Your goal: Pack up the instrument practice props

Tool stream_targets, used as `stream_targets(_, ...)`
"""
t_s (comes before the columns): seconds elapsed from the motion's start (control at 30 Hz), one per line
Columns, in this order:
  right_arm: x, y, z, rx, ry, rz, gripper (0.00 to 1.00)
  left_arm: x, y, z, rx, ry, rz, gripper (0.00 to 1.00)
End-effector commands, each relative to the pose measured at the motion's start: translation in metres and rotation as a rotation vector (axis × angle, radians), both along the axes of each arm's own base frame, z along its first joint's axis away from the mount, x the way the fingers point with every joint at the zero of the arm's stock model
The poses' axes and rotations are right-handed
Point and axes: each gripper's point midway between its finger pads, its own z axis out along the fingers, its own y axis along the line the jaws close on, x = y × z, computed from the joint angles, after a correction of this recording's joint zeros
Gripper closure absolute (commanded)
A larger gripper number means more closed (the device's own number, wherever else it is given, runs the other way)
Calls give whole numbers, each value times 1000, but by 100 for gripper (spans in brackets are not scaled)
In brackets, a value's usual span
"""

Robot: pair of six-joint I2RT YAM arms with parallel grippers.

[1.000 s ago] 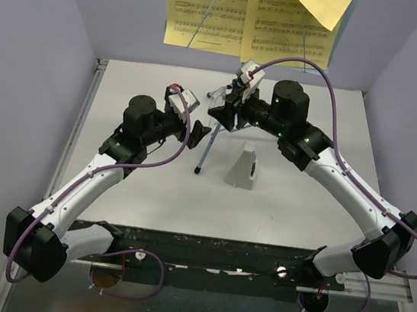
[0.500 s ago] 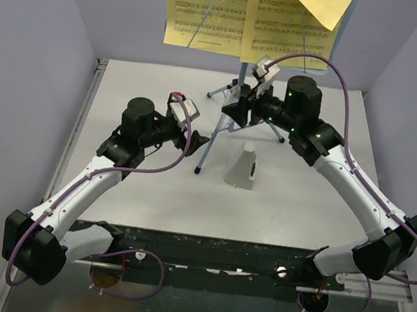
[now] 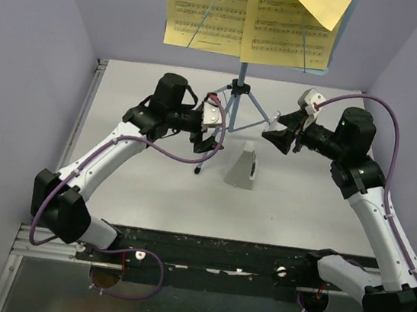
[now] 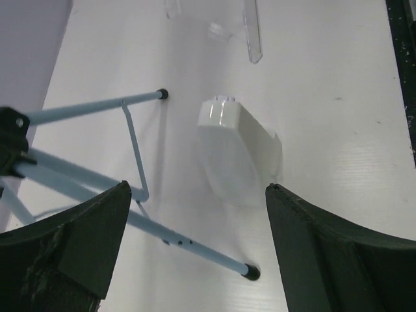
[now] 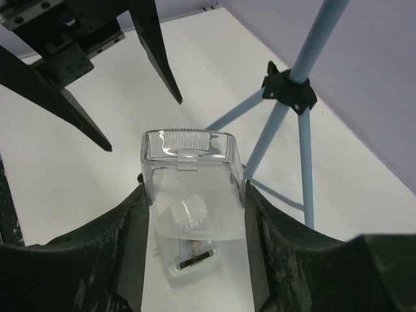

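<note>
The light-blue music stand (image 3: pixel 237 88) stands at the back centre, and its desk carries yellow sheet-music pages (image 3: pixel 205 9). A small whitish plastic piece (image 3: pixel 243 168) sits on the table in front of the tripod legs. My right gripper (image 3: pixel 274 136) is right of the legs, shut on a clear plastic cover (image 5: pixel 192 172), held above the whitish piece (image 5: pixel 195 266). My left gripper (image 3: pixel 210 141) is open and empty, hovering left of the whitish piece (image 4: pixel 237 153) over a tripod leg (image 4: pixel 97 104). The left wrist view shows both open fingers (image 4: pixel 84 234).
Lilac walls close in the table (image 3: pixel 150 187) at the back, left and right. A black rail (image 3: pixel 219 250) runs along the near edge. Purple cables loop off both arms. The stand's three thin legs (image 5: pixel 305 169) spread between the two grippers.
My right gripper has drawn back to the right, away from the stand's tripod hub. My left arm has swung right and forward, bringing its gripper over the tripod legs.
</note>
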Motion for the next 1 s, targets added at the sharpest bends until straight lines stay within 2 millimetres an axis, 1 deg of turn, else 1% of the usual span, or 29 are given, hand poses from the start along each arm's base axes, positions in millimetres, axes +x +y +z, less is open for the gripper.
stream_targets(0.0,-8,-15,-17,-30,27,41,100,-21,-39,-4,34,29,-250,9)
stream_targets(0.07,-5,-27,-17,-31,40,12,100,-19,-55,-10,50,57,-292,12)
stream_targets(0.1,-4,-34,-18,-32,55,-5,100,-17,-62,-10,53,61,-304,14)
stream_targets(0.13,-5,-38,-19,-33,65,-1,100,-15,-69,-16,62,79,-312,14)
stream_targets(0.23,3,-59,-25,-39,107,-114,100,-10,-85,-26,82,96,-317,17)
stream_targets(0.27,6,-65,-29,-43,118,-145,100,-9,-89,-29,85,103,-319,17)
stream_targets(0.3,4,-67,-32,-49,116,-146,100,-8,-92,-33,92,114,-316,18)
stream_targets(0.4,-5,-66,-40,-80,77,-101,100,-4,-97,-45,123,125,-302,21)
stream_targets(0.47,-6,-66,-45,-86,81,-99,100,0,-98,-52,143,110,-296,22)
stream_targets(0.57,-3,-69,-52,-97,94,-120,100,8,-101,-52,144,102,-270,23)
stream_targets(0.67,-8,-67,-54,-106,72,-91,100,12,-102,-53,143,96,-262,26)
stream_targets(0.73,-15,-63,-57,-101,71,-50,100,11,-102,-57,154,113,-263,32)
stream_targets(0.8,-17,-60,-62,-93,90,-33,100,8,-101,-62,174,128,-275,40)
stream_targets(0.87,-21,-57,-67,-97,97,1,100,6,-98,-66,190,143,-284,54)
stream_targets(0.9,-25,-54,-74,-100,101,40,100,4,-97,-66,195,144,-289,61)
stream_targets(0.97,-34,-46,-86,-118,83,151,100,-1,-93,-68,204,158,-295,69)
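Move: The left hand, empty and open, has the white metronome's middle about 10 cm to its right, roughly level ahead and some 12 cm below. The music stand's nearest foot lies 5 cm to its left and 19 cm down, the stand's black hub 19 cm ahead and 4 cm right. From the right hand, holding the clear cover, the metronome is around 7 cm left, 2 cm back and 19 cm below. The left hand sweeps about 10 cm to the right, its fingers swinging some 15 degrees clockwise, and sinks around 6 cm onto the metronome's top, where the open fingers then close to less than half their opening and pinch it from both sides. Meanwhile the right hand keeps its grip on the clear cover, draws 6 to 7 cm to the right to clear the space beside the metronome, then mostly sinks, ending about 6.5 cm lower and drifting slightly back. ##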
